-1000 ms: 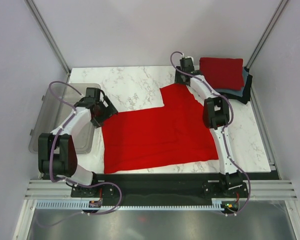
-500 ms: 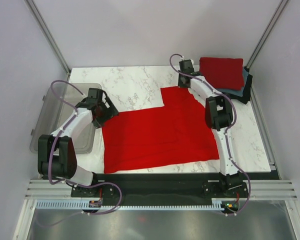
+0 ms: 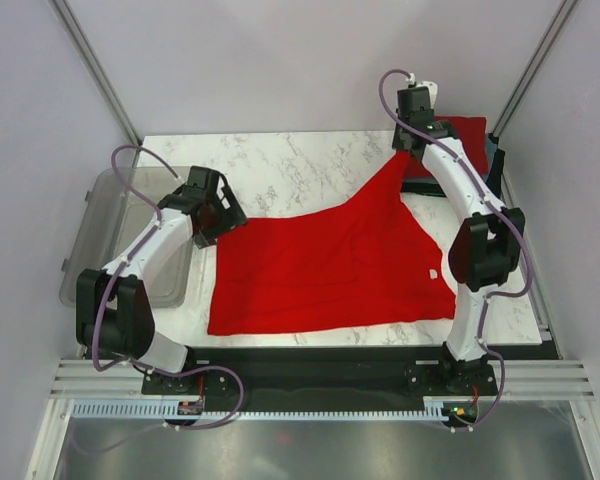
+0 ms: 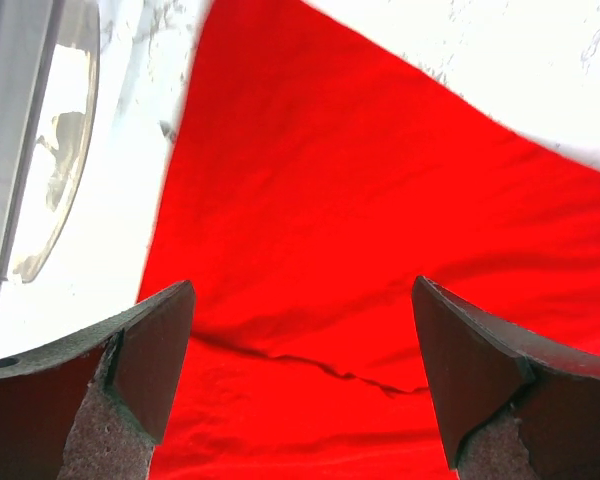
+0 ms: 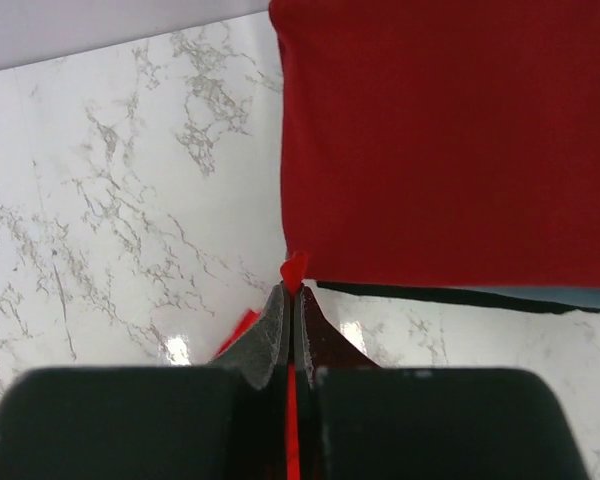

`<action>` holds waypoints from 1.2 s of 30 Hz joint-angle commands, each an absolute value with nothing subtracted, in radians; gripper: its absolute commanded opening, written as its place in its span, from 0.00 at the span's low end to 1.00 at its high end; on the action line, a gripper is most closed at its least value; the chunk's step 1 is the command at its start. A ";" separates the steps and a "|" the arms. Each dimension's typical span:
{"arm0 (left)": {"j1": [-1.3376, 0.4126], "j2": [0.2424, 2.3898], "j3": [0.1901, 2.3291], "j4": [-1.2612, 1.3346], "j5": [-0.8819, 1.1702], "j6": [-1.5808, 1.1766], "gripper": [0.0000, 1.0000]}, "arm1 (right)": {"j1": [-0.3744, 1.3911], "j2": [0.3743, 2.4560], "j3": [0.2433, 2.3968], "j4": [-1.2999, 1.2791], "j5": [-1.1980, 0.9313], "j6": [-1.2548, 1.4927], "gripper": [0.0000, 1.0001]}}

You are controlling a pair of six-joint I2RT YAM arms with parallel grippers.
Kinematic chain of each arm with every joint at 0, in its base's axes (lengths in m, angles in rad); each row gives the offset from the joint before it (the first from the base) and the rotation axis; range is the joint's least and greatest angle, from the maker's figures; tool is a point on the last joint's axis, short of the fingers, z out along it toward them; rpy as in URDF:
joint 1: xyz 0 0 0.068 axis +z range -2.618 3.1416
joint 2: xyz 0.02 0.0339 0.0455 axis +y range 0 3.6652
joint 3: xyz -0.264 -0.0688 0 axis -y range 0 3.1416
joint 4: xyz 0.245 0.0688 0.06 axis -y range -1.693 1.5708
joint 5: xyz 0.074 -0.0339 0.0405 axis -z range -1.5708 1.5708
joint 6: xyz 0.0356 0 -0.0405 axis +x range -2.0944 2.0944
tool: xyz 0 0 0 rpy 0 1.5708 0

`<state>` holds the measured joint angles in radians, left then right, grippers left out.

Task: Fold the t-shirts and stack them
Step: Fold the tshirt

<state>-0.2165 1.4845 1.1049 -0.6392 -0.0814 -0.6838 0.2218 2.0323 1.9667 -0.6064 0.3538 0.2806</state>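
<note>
A bright red t-shirt (image 3: pixel 320 270) lies spread over the middle of the marble table, with a small white label (image 3: pixel 433 275) near its right edge. My right gripper (image 3: pixel 404 148) is shut on the shirt's far right corner and holds it up off the table, so the cloth rises in a peak; in the right wrist view a red tip of cloth pokes out between the shut fingers (image 5: pixel 292 290). My left gripper (image 3: pixel 226 222) hovers open over the shirt's far left corner, and red cloth (image 4: pixel 380 200) fills the space below its fingertips (image 4: pixel 300 380). A folded red tee (image 3: pixel 472 138) tops a stack at the back right.
A clear grey plastic bin (image 3: pixel 110 205) stands along the table's left edge, close to the left arm. The folded red tee (image 5: pixel 450 140) rests on darker folded cloth whose black edge (image 5: pixel 460 297) shows beneath it. Metal frame posts rise at both back corners.
The right gripper shut on the shirt's far right corner and carried it up and toward the back right. The left gripper shifted slightly right over the shirt's left corner.
</note>
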 commanded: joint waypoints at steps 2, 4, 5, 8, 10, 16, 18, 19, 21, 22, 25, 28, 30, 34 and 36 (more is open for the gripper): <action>-0.218 1.538 1.209 -0.655 -0.117 -0.629 0.96 | 0.190 1.965 1.896 -0.658 0.416 0.279 0.00; -0.218 1.575 1.233 -0.657 -0.118 -0.624 0.96 | 0.175 1.936 1.876 -0.655 0.396 0.285 0.00; -0.218 1.594 1.256 -0.657 -0.124 -0.623 0.96 | 0.163 1.927 1.858 -0.653 0.388 0.287 0.00; -0.218 1.672 1.311 -0.660 -0.141 -0.618 0.96 | 0.158 1.904 1.833 -0.640 0.377 0.278 0.00; -0.218 1.733 1.345 -0.663 -0.162 -0.621 0.96 | 0.155 1.894 1.816 -0.643 0.393 0.273 0.00; -0.213 1.874 1.454 -0.678 -0.247 -0.609 0.95 | 0.097 1.859 1.747 -0.617 0.306 0.293 0.00; -0.207 1.934 1.486 -0.683 -0.261 -0.601 0.95 | 0.091 1.850 1.726 -0.608 0.287 0.291 0.00; -0.198 1.957 1.520 -0.686 -0.252 -0.600 0.95 | 0.091 1.847 1.718 -0.597 0.278 0.291 0.00; -0.193 2.006 1.552 -0.693 -0.252 -0.600 0.94 | 0.091 1.841 1.703 -0.588 0.243 0.293 0.00; -0.192 2.017 1.583 -0.695 -0.253 -0.604 0.94 | 0.091 1.838 1.697 -0.580 0.233 0.295 0.00; -0.189 2.062 1.627 -0.701 -0.273 -0.610 0.93 | 0.091 1.829 1.678 -0.566 0.190 0.299 0.00; -0.184 2.106 1.669 -0.706 -0.261 -0.614 0.91 | 0.091 1.816 1.651 -0.546 0.172 0.305 0.00; -0.184 2.124 1.683 -0.709 -0.252 -0.618 0.88 | 0.091 1.809 1.632 -0.535 0.164 0.304 0.00; -0.184 2.152 1.683 -0.710 -0.238 -0.629 0.77 | 0.091 1.812 1.628 -0.532 0.155 0.305 0.00; -0.184 2.157 1.675 -0.710 -0.232 -0.638 0.75 | 0.091 1.813 1.629 -0.531 0.153 0.305 0.00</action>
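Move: The t-shirt's far left corner lies on the table about 11 cm ahead of the open left hand, 3 cm to its left and 10 cm below; the clear tray's middle is some 20 cm to that hand's left, 3 cm ahead and 6 cm lower. From the right hand, which holds the raised far right tip, the shirt's body centres about 28 cm back, 19 cm left and 20 cm below, while the folded stack is 12 cm ahead, 11 cm right and 18 cm below. The left hand reaches about 12 cm forward over the shirt, then down some 8 cm onto its far left corner, tipping steeper and rolling left side up by about 10 degrees each, and its fingers start to close around the corner, still mostly open. The right hand keeps its pinch on the raised tip and draws it back about 6 cm, to the right and down nearly 5 cm, in front of the folded stack, easing 2 cm left again at the end. ##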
